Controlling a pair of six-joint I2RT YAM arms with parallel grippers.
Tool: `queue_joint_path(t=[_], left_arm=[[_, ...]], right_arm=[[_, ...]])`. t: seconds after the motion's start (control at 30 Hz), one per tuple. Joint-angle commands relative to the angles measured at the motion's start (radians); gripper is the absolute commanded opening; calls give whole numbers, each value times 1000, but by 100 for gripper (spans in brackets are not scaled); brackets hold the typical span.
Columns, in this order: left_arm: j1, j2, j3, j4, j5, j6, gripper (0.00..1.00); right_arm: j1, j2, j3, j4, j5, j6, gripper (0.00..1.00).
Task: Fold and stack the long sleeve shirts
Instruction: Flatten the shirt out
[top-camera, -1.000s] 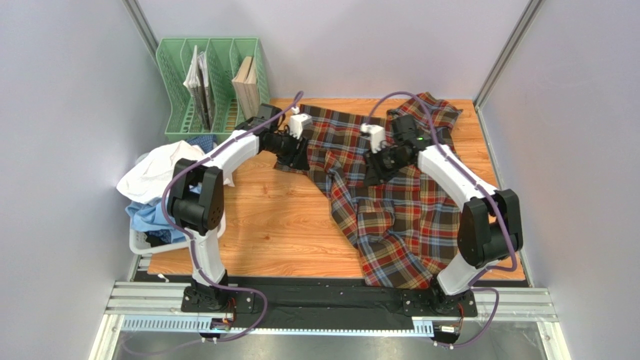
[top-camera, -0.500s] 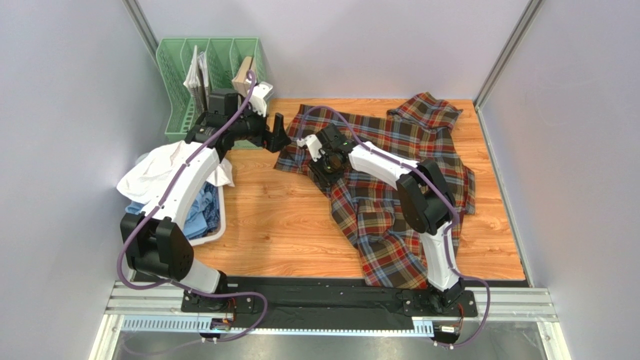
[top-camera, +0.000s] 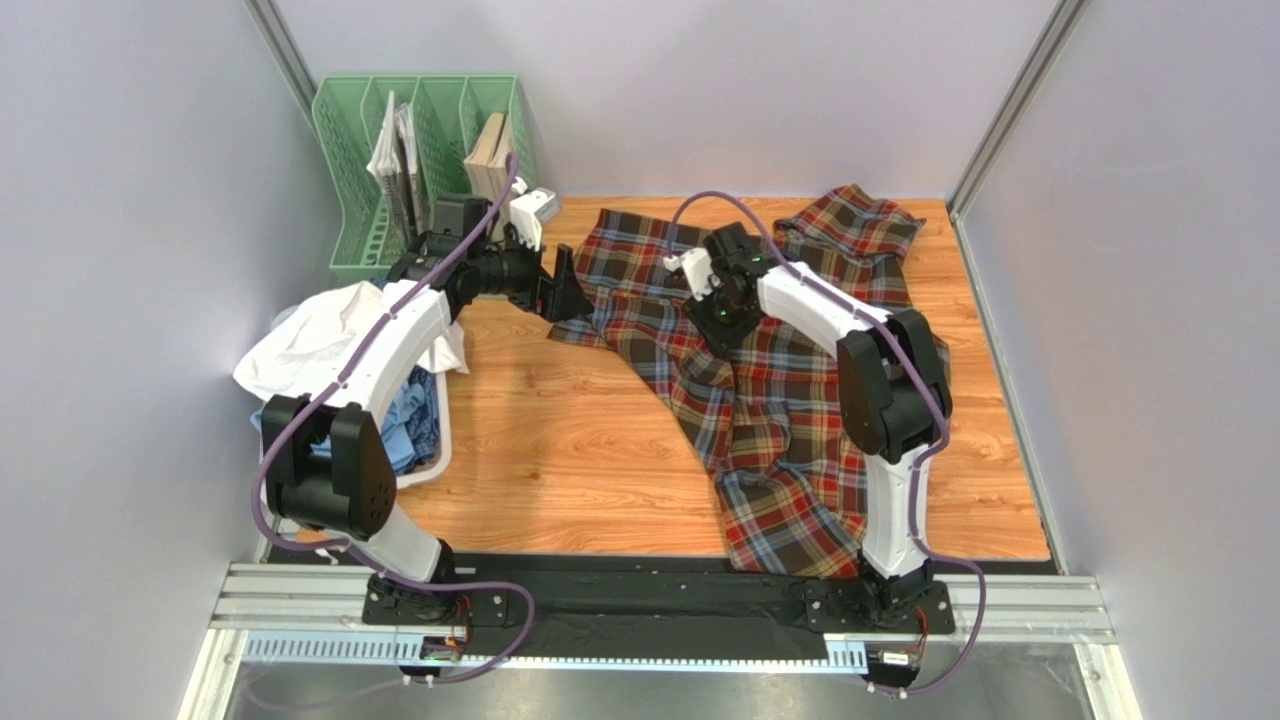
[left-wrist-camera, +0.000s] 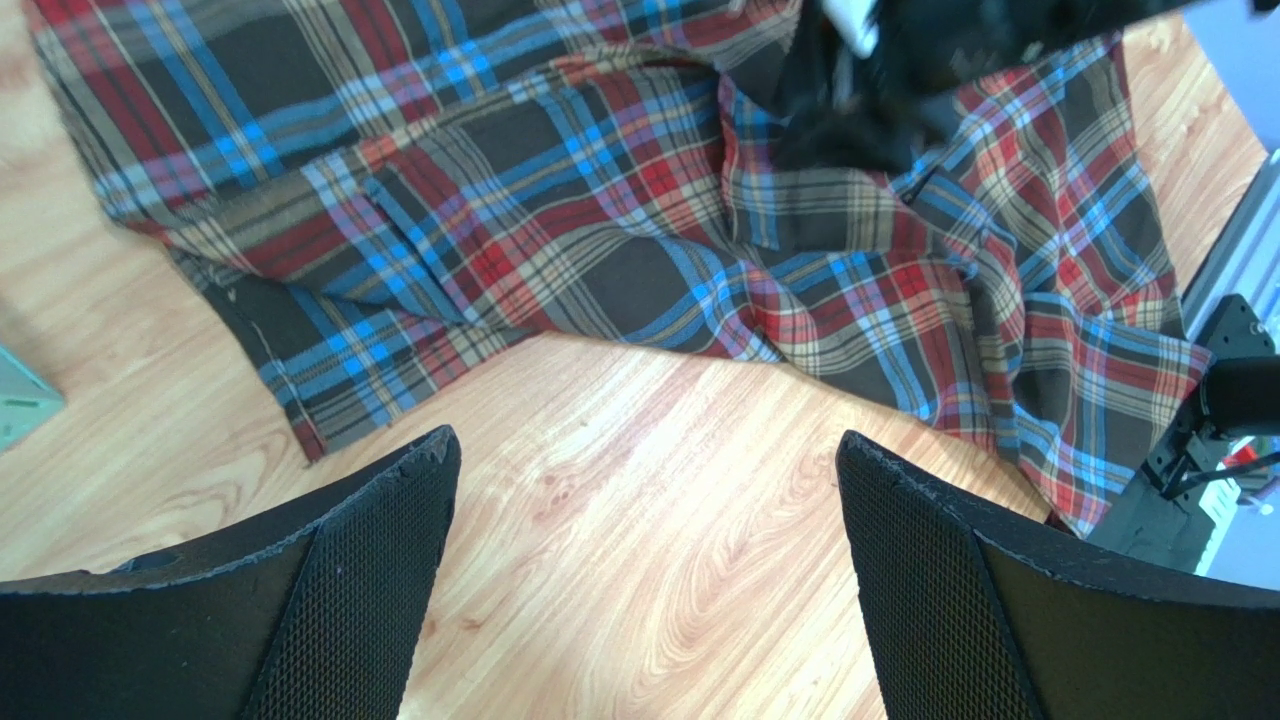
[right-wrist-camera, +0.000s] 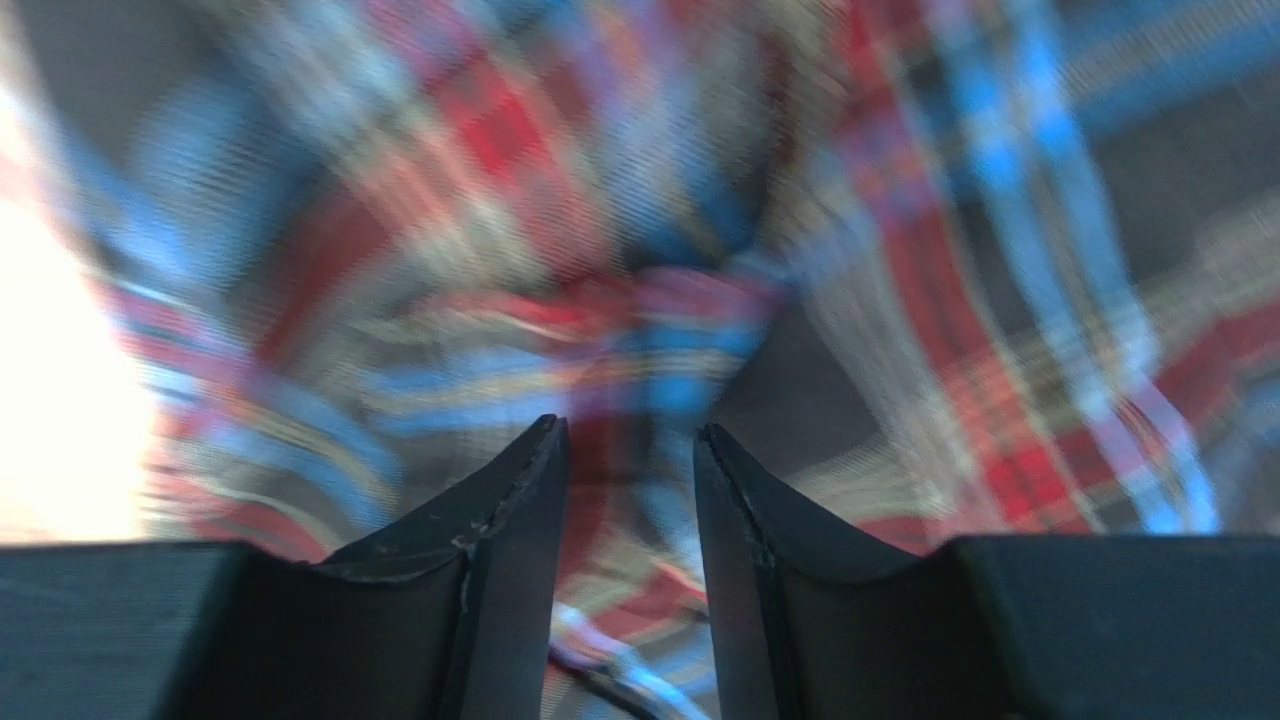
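The tartan long sleeve shirt (top-camera: 781, 405) lies spread and creased over the right half of the wooden table (top-camera: 541, 450). My left gripper (top-camera: 568, 285) hangs wide open just off the shirt's left edge. In the left wrist view the shirt (left-wrist-camera: 601, 225) lies beyond that gripper (left-wrist-camera: 646, 443), with bare wood between its fingers. My right gripper (top-camera: 718, 311) sits low on the shirt's upper middle. Its jaws (right-wrist-camera: 628, 435) stand a narrow gap apart over blurred tartan cloth (right-wrist-camera: 932, 225). A white shirt (top-camera: 323, 338) and a light blue one (top-camera: 409, 423) are heaped at the left.
A green file rack (top-camera: 353, 180) holding books stands at the back left corner, close behind my left arm. The white basket (top-camera: 439, 464) under the heaped shirts overhangs the table's left edge. Grey walls close in both sides.
My left gripper opened wide and drew away from the shirt's left edge, and its arm rose. My right gripper swept left across the shirt, then came partly back, its jaws widening slightly.
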Motion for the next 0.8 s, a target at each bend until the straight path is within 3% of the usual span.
queue_joint_path(t=[0.0,0.13,0.3,0.5,0.77], left_arm=[[5,25,33,6,6,9,99],[5,25,15,-3,-9,30,99],[5,31,7,-2,-10,24,99],[5,24,7,2,-23,10,99],[5,-11,9,-14,-48,9,99]], right_arm=[[-77,-38,-21,-40,-6,-90,43],[-157,-72,-15,-73,-77,-104,47],[-161,-119,27,-76,-72,-69,46],[-50,-193,36,-64,-57,-18,45],[43,-93,47,-25,57,5,44]])
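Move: The right hand is low over the long sleeve shirt, whose middle lies about 6 cm to its right, 3 cm back and roughly 3 cm below. A turned-up fold is almost under its fingers, 1 cm back. The shirt's left corner is some 18 cm left and 5 cm farther out than the hand. From the left hand, the shirt's middle is about 25 cm to the right, 2 cm back and 19 cm down. Fingertips down at the cloth, the right hand finishes a flattening stroke, brushing some 7.5 cm to the right across the shirt's rumpled middle. It then comes clear, rising about 7 cm while swinging back left some 9 cm to end above the turned-up fold, fingers still partly open. The left hand settles about 1.5 cm lower and stays wide open, clear of the cloth. ##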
